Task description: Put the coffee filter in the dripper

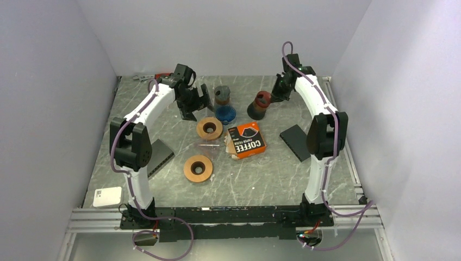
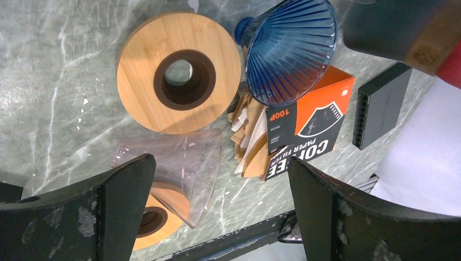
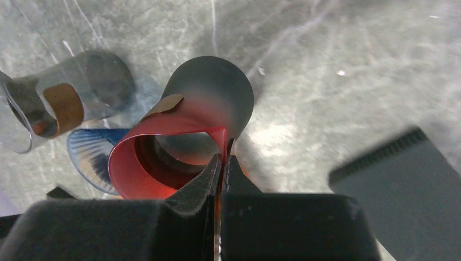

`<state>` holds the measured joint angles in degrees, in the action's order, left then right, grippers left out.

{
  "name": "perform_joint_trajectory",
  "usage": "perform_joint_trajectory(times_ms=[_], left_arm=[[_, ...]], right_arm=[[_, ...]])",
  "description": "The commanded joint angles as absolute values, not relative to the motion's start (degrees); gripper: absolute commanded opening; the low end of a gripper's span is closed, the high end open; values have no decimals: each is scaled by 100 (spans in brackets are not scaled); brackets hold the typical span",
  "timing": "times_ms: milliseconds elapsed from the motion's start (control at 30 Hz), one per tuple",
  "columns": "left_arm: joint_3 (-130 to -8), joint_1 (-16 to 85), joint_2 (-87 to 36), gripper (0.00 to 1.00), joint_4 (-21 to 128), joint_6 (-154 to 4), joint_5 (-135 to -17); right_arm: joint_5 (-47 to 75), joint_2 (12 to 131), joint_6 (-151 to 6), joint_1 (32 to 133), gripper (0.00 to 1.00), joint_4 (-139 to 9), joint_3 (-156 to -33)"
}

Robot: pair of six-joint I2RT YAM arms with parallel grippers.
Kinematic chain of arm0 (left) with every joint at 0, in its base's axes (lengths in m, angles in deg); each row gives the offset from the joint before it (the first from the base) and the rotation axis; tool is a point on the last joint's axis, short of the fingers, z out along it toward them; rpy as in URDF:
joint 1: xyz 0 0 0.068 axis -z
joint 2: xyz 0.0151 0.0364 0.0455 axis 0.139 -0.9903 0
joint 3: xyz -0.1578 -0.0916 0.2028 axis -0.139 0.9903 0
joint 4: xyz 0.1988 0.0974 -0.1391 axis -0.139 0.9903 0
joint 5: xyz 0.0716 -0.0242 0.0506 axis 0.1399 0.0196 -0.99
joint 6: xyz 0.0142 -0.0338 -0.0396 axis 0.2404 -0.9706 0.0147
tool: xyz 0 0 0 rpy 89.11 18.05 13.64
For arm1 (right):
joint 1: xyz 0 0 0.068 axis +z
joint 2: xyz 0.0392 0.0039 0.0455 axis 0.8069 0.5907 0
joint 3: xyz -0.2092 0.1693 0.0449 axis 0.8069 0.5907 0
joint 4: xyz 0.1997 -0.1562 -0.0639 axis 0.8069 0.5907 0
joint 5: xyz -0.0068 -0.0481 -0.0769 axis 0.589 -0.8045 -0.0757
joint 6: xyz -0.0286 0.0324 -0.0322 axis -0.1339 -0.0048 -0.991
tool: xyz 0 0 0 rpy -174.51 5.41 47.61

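Brown paper coffee filters (image 2: 249,138) spill from the open end of an orange and black filter box (image 2: 312,125) lying mid-table (image 1: 247,140). A red dripper (image 3: 157,163) with a dark grey base stands at the back right (image 1: 261,103). My right gripper (image 3: 222,159) is shut on its thin red rim (image 1: 274,95). A blue ribbed dripper (image 2: 288,49) sits beside the box (image 1: 224,113). A clear dripper (image 2: 179,163) lies on its side. My left gripper (image 2: 220,212) hangs open above them, holding nothing (image 1: 197,103).
Two wooden rings (image 1: 209,128) (image 1: 197,168) lie left of the box. A smoky glass dripper (image 1: 221,94) stands at the back. Black plates lie at the right (image 1: 296,141) and left (image 1: 157,155). A white pad (image 1: 107,196) sits near the front left edge.
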<state>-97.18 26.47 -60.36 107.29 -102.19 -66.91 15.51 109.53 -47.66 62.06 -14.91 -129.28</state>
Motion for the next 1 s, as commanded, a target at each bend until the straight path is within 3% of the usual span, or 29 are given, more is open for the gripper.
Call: perform_joint_trajectory(times_ms=[0, 667, 967], left_arm=[[-9530, 2662, -5647, 99, 10729, -10224, -6623], [-9035, 2662, -5252, 99, 9811, -10403, -6079], [-8964, 2662, -5063, 99, 10094, -10262, -6195]], right_arm=[[734, 9889, -5206, 6179, 0, -899, -12977], [1479, 8591, -5763, 6379, 0, -542, -10511], [1058, 8180, -5778, 6592, 0, -516, -10437]])
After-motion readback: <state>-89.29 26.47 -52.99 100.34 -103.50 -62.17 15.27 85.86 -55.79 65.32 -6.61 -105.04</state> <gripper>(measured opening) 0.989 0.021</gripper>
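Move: Some 14 cm back and 11 cm to the left of the right hand, about 12 cm lower, lies the coffee filter box; this hand holds the red-rimmed carafe. The blue dripper stands about 21 cm to its left and 2 cm back, and the flat black box about 15 cm back and 12 cm to its right. From the open left hand, the filter box is roughly 19 cm to the right, 6 cm back and 13 cm down. Keeping its shut pinch on the carafe's rim, the right hand swings it back about 14 cm, first arcing up nearly 7 cm and a little right, then lowering it and easing slightly left, turning some 10 degrees counter-clockwise; the carafe's foot comes against the right side of the filter box. Still open and empty, the left hand sinks a little, then rises about 3 cm. ##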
